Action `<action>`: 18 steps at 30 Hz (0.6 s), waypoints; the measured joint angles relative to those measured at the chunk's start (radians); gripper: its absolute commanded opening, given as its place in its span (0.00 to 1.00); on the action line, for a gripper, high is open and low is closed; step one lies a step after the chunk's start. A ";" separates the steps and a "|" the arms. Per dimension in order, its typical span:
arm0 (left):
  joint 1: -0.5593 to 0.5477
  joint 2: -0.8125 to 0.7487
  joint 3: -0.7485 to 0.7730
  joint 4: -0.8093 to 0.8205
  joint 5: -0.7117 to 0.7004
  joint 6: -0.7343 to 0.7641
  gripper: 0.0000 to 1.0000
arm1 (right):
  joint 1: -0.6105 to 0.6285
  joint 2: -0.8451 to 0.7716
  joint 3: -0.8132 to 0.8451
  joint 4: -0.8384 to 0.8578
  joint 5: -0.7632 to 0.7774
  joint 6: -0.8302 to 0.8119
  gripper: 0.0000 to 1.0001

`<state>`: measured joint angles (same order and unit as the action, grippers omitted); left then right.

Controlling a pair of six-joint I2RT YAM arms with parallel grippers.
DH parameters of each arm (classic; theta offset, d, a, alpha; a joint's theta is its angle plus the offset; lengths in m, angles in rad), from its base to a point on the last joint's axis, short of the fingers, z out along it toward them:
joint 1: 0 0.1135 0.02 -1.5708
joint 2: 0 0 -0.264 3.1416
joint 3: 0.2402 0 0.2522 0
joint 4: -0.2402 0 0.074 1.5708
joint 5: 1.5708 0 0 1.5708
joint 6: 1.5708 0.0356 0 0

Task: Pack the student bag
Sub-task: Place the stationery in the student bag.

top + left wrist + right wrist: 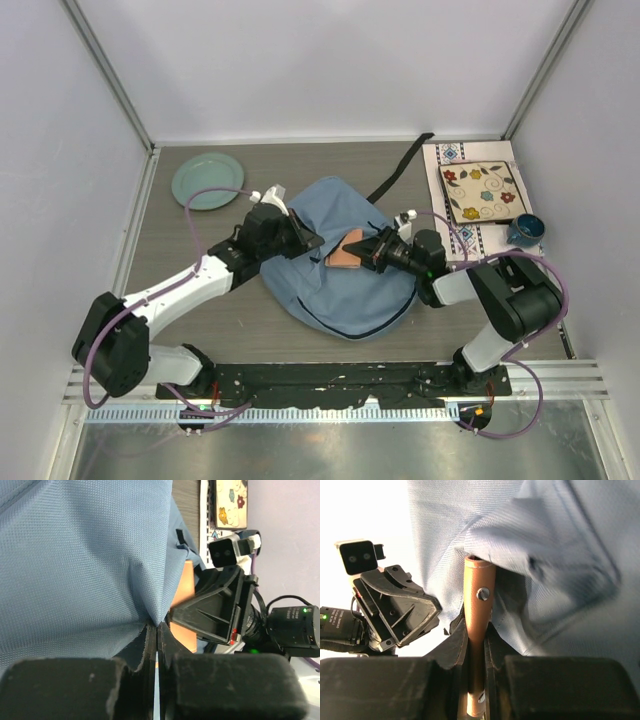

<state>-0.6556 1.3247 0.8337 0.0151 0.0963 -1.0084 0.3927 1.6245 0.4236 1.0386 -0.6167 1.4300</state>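
Observation:
The student bag (345, 280), a big light blue-grey backpack, lies in the middle of the table. My left gripper (303, 238) is near its middle, shut on a pinched fold of the bag's fabric (150, 595). From the right, my right gripper (368, 250) is shut on a thin flat brown case (347, 258) with metal studs. In the right wrist view the case (479, 595) stands edge-on between the jaws, its far end tucked under a raised flap of the bag (540, 555). The two grippers face each other closely.
A green plate (208, 180) sits at the back left. At the back right a flowered square plate (484, 190) lies on a patterned mat, with a dark blue cup (525, 230) beside it. A black strap (400, 165) trails from the bag toward the back wall.

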 measured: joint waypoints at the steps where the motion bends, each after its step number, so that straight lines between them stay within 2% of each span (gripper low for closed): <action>1: -0.002 -0.005 0.000 -0.014 -0.005 0.005 0.05 | 0.000 -0.006 -0.020 0.024 0.014 0.005 0.01; 5: -0.008 -0.006 0.000 -0.043 -0.003 0.021 0.13 | 0.001 -0.027 -0.072 0.087 0.060 0.013 0.01; 11: -0.009 0.006 0.009 -0.070 0.033 0.031 0.37 | 0.025 0.014 -0.076 0.177 0.143 0.015 0.05; 12: -0.010 0.006 0.009 -0.074 0.036 0.032 0.45 | 0.033 0.033 -0.076 0.187 0.159 0.016 0.05; 15: -0.011 0.002 0.009 -0.088 0.036 0.041 0.55 | 0.067 0.074 -0.075 0.199 0.212 0.013 0.05; 18: -0.012 -0.023 0.009 -0.126 0.029 0.050 0.62 | 0.108 0.079 -0.075 0.211 0.275 -0.016 0.06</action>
<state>-0.6678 1.3018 0.8425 -0.1104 0.1253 -0.9588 0.5011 1.7039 0.3489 1.2491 -0.3412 1.4139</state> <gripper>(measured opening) 0.558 0.164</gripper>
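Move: The right hand already grips the brown pen case, whose middle is about 2 cm ahead, 3 cm left of and 1 cm below that hand. The bag's mouth, where the case is going, lies some 3 cm ahead, 6 cm left and 1 cm down; the black strap's middle is about 18 cm ahead, 9 cm right and 11 cm lower. For the left hand, shut on the mouth's cloth edge, the case is some 5 cm right, 1 cm back and 4 cm below. The left fingers open to over half their width and let go of the cloth edge of the bag's mouth as that hand eases about 2 cm back and a little down. The right hand keeps the pen case pinched, shifts about 1 cm right and slightly up, then comes back left and sinks some 2 cm at the mouth, its wrist turning about 10 degrees clockwise. ##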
